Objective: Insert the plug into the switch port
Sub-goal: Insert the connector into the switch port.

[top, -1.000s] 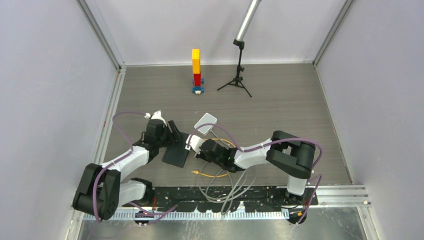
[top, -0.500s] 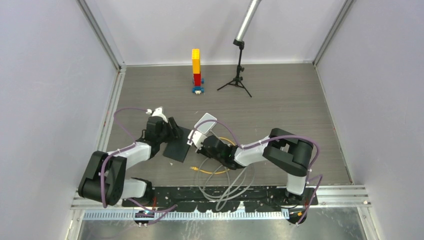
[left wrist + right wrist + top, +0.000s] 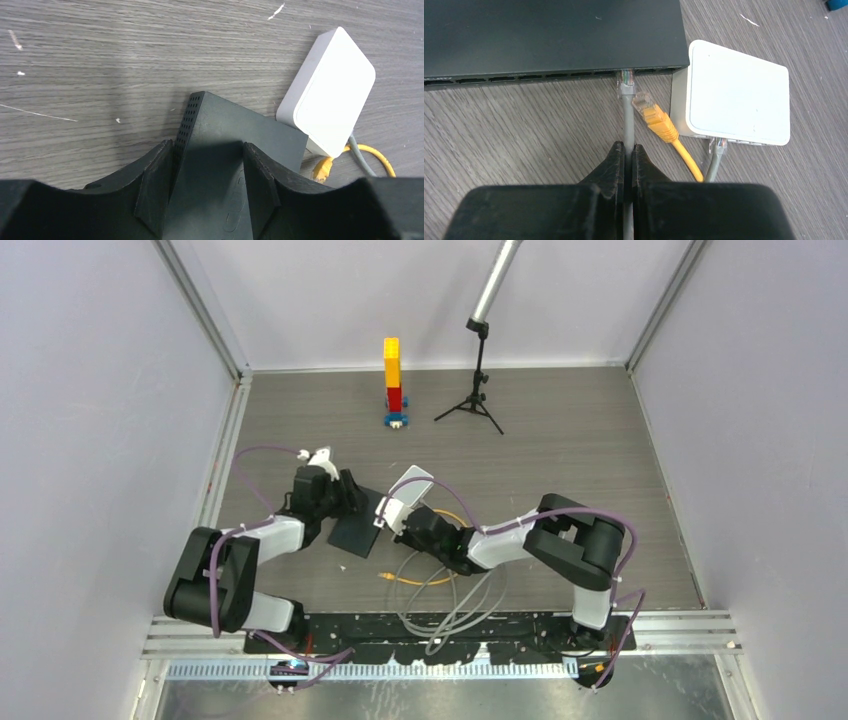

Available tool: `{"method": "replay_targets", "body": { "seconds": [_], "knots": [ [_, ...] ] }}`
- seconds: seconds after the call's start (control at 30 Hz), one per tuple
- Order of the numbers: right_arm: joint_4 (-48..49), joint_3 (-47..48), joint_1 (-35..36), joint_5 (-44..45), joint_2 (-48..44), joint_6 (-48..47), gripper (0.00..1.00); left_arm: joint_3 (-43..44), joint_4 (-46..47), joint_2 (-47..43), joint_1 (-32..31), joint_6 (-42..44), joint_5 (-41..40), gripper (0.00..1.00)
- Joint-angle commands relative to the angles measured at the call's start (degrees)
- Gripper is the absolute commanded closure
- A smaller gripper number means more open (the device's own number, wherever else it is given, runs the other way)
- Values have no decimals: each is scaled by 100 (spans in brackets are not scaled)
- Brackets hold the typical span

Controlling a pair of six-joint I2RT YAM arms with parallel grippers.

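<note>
My right gripper [image 3: 628,146] is shut on a grey cable [image 3: 627,120]. The cable's clear plug [image 3: 625,82] sits at the mouth of a port near the right end of the black box's [image 3: 554,30] port row; how deep it sits I cannot tell. Right beside it lies the small white box [image 3: 739,95], with another grey plug [image 3: 719,145] in a port on its near side. My left gripper [image 3: 207,145] straddles the black box [image 3: 235,130], one finger on its perforated side and the other on its top. From above, both grippers [image 3: 350,502] [image 3: 398,522] meet at the black box [image 3: 352,535].
A loose yellow cable with its plug [image 3: 654,112] lies between the two boxes. Grey cable loops [image 3: 450,605] trail toward the near edge. A yellow-and-red brick tower [image 3: 393,380] and a small tripod [image 3: 477,390] stand at the back. Walls close in on both sides.
The left jaws have narrowed onto the black box, which has shifted away from the near edge, toward the white box. The right gripper followed with the grey cable.
</note>
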Motion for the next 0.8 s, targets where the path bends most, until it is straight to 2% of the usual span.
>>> {"method": "replay_targets", "body": {
  "seconds": [0.0,0.2,0.5,0.6,0.77],
  "knots": [
    [47,-87,114,-600,-47,73,99,-99,-443,-125,-406,-259,2159,48],
    [-147,-192,286,-415,-405,224,100,-262,-875,-851,-405,-388,2002,48],
    [-467,28,440,-616,-720,149,100,-542,-1775,-2402,-402,-585,1101,45],
    [-515,56,508,-609,-789,153,100,-548,-1839,-2437,-402,-579,1120,44],
    [-599,-13,583,-512,-974,155,100,-445,-1750,-1935,-402,-593,1283,45]
  ]
}}
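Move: Just ahead of the right fingers, which already pinch the grey cable behind its plug, the port lies roughly 3 cm forward, 3 cm to their left and 1 cm lower. From the right hand, the yellow connector is about 3 cm ahead, 1 cm left and 2 cm down; the white box is 9 cm ahead, 3 cm right and 1 cm down. The switch's middle is about 5 cm back, 2 cm right and 2 cm below the left hand. Drawing back together with the switch between them, the left hand goes about 6.5 cm and the right about 4 cm. The left, its half-open fingers still astride the switch's left edge, rises some 3 cm late on, then sinks a little. The right first slips 1.5 cm to its right, keeping its pinch on the cable and the plug at the port. ##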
